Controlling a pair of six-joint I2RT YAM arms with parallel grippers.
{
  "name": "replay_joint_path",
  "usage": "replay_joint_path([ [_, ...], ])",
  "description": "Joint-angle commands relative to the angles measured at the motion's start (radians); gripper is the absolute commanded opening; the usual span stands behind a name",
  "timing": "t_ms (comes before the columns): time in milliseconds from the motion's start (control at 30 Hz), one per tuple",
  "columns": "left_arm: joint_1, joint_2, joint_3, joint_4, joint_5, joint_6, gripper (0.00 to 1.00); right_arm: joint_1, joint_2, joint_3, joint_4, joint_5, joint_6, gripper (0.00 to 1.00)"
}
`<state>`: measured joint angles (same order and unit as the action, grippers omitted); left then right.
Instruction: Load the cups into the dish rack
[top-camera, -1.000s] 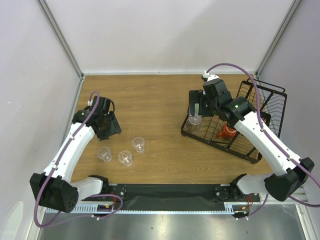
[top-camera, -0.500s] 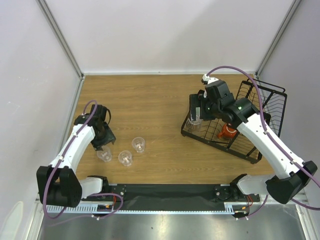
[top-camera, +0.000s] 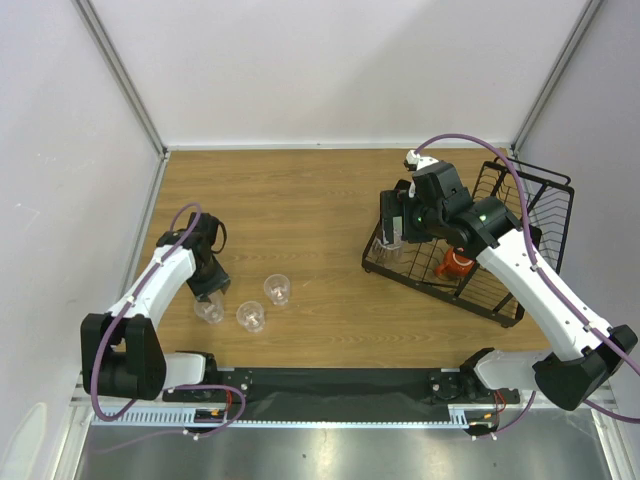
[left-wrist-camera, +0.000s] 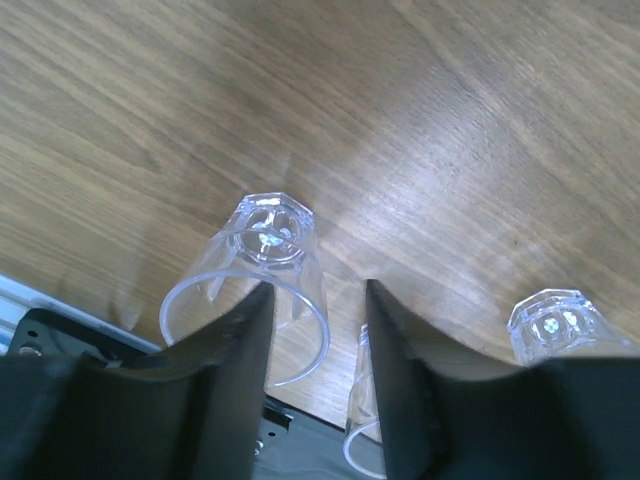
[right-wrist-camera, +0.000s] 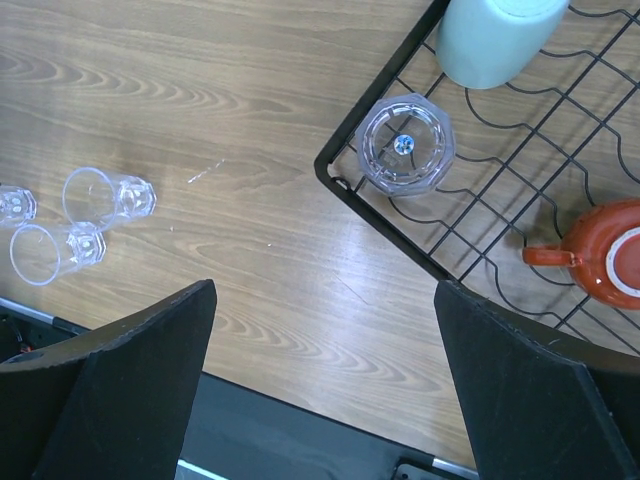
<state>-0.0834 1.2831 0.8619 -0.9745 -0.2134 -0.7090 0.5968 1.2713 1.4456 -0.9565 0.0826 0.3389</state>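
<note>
Three clear cups stand on the table: one (top-camera: 209, 309), one (top-camera: 250, 316) and one (top-camera: 277, 289). My left gripper (top-camera: 208, 287) is right at the leftmost clear cup (left-wrist-camera: 255, 290). It is open by a narrow gap, and the cup's near wall and rim lie between the fingers (left-wrist-camera: 235, 370) without being pinched. My right gripper (top-camera: 392, 225) is wide open and empty (right-wrist-camera: 322, 290) over the wood beside the dish rack's (top-camera: 430, 290) near-left corner. The rack (right-wrist-camera: 380, 215) holds a clear cup (right-wrist-camera: 405, 143), the mint cup (right-wrist-camera: 497, 35) and the orange mug (right-wrist-camera: 600, 255).
Two other clear cups show beside my left fingers, one (left-wrist-camera: 565, 325) and one (left-wrist-camera: 360, 420), close to the table's near edge. The black base rail (top-camera: 330, 382) runs along the front. The rack's taller basket (top-camera: 540, 200) stands at the far right by the wall.
My left gripper has swung toward the near edge and down onto the leftmost clear cup. My right gripper has drawn back slightly from the clear cup in the rack.
</note>
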Motion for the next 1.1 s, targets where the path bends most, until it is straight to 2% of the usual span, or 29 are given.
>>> replay_joint_path([
  [0, 0.005, 0.001, -0.018, 0.033, -0.02, -0.015, 0.43, 0.006, -0.024, -0.004, 0.015, -0.021, 0.005, 0.98],
  [67, 0.005, -0.001, -0.032, 0.049, -0.014, -0.014, 0.36, 0.006, -0.026, -0.008, 0.016, -0.02, 0.008, 0.98],
  [100, 0.005, -0.011, -0.047, 0.054, -0.008, -0.015, 0.27, 0.006, -0.026, -0.008, 0.019, -0.02, 0.009, 0.97],
  [167, 0.005, -0.028, -0.061, 0.071, 0.002, -0.023, 0.19, 0.006, -0.026, -0.013, 0.022, -0.02, 0.012, 0.97],
  [200, 0.005, -0.045, -0.067, 0.071, 0.009, -0.026, 0.08, 0.006, -0.023, -0.011, 0.024, -0.017, 0.014, 0.97],
  [233, 0.005, -0.053, -0.064, 0.074, 0.025, -0.027, 0.01, 0.006, -0.021, -0.013, 0.024, -0.017, 0.015, 0.97],
  [400, 0.004, -0.077, 0.073, 0.071, 0.132, -0.012, 0.0, 0.006, -0.03, -0.013, 0.028, -0.026, 0.025, 0.98],
  [600, 0.004, -0.168, 0.239, 0.189, 0.363, -0.027, 0.0, -0.009, -0.043, -0.013, 0.028, -0.044, 0.037, 0.98],
  [633, 0.004, -0.182, 0.247, 0.263, 0.399, -0.039, 0.0, -0.014, -0.047, -0.011, 0.027, -0.052, 0.041, 0.98],
  [700, 0.002, -0.225, 0.223, 0.397, 0.561, -0.096, 0.0, -0.026, -0.059, -0.004, 0.035, -0.072, 0.043, 0.98],
  [733, -0.004, -0.237, 0.212, 0.55, 0.619, -0.165, 0.0, -0.037, -0.064, 0.002, 0.038, -0.099, 0.043, 0.98],
  [800, -0.027, -0.254, 0.178, 0.724, 0.734, -0.242, 0.0, -0.042, -0.075, 0.031, 0.03, -0.096, 0.045, 0.98],
  [833, -0.061, -0.255, 0.174, 0.888, 0.755, -0.301, 0.01, -0.048, -0.076, 0.071, 0.025, -0.096, 0.045, 0.98],
  [933, -0.165, -0.206, 0.23, 1.108, 0.822, -0.355, 0.0, -0.055, -0.078, 0.149, 0.012, -0.11, 0.046, 0.98],
  [1000, -0.26, -0.129, 0.313, 1.169, 0.864, -0.371, 0.0, -0.066, -0.085, 0.177, 0.021, -0.153, 0.052, 0.98],
  [1067, -0.321, -0.068, 0.377, 1.318, 0.933, -0.417, 0.0, -0.094, -0.096, 0.199, 0.054, -0.239, 0.072, 0.99],
])
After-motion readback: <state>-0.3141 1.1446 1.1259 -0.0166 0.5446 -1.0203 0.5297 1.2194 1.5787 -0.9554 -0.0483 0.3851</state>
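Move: The near-left glass stands upright right at my left hand. My half-open fingers straddle the rim wall on its right side, so its middle lies about 3 cm back, 2 cm left and 4 cm below. From the same hand, the middle glass is some 8 cm right and 5 cm back, and the right glass about 14 cm right and 1 cm ahead, both equally low. From my right hand, the near-left glass is roughly 42 cm left, 10 cm back and 22 cm below. I sink my left hand about 1 cm while shutting its fingers, pinching the glass wall with one finger inside and one outside. Then I sweep the glass up some 30 cm and over 20 cm right towards my right hand, about 10 cm forward too, swinging the fingers through roughly 90 degrees from down to rightward and forward. Late on, my empty, wide-open right hand rises 7 cm, tilting slightly. ##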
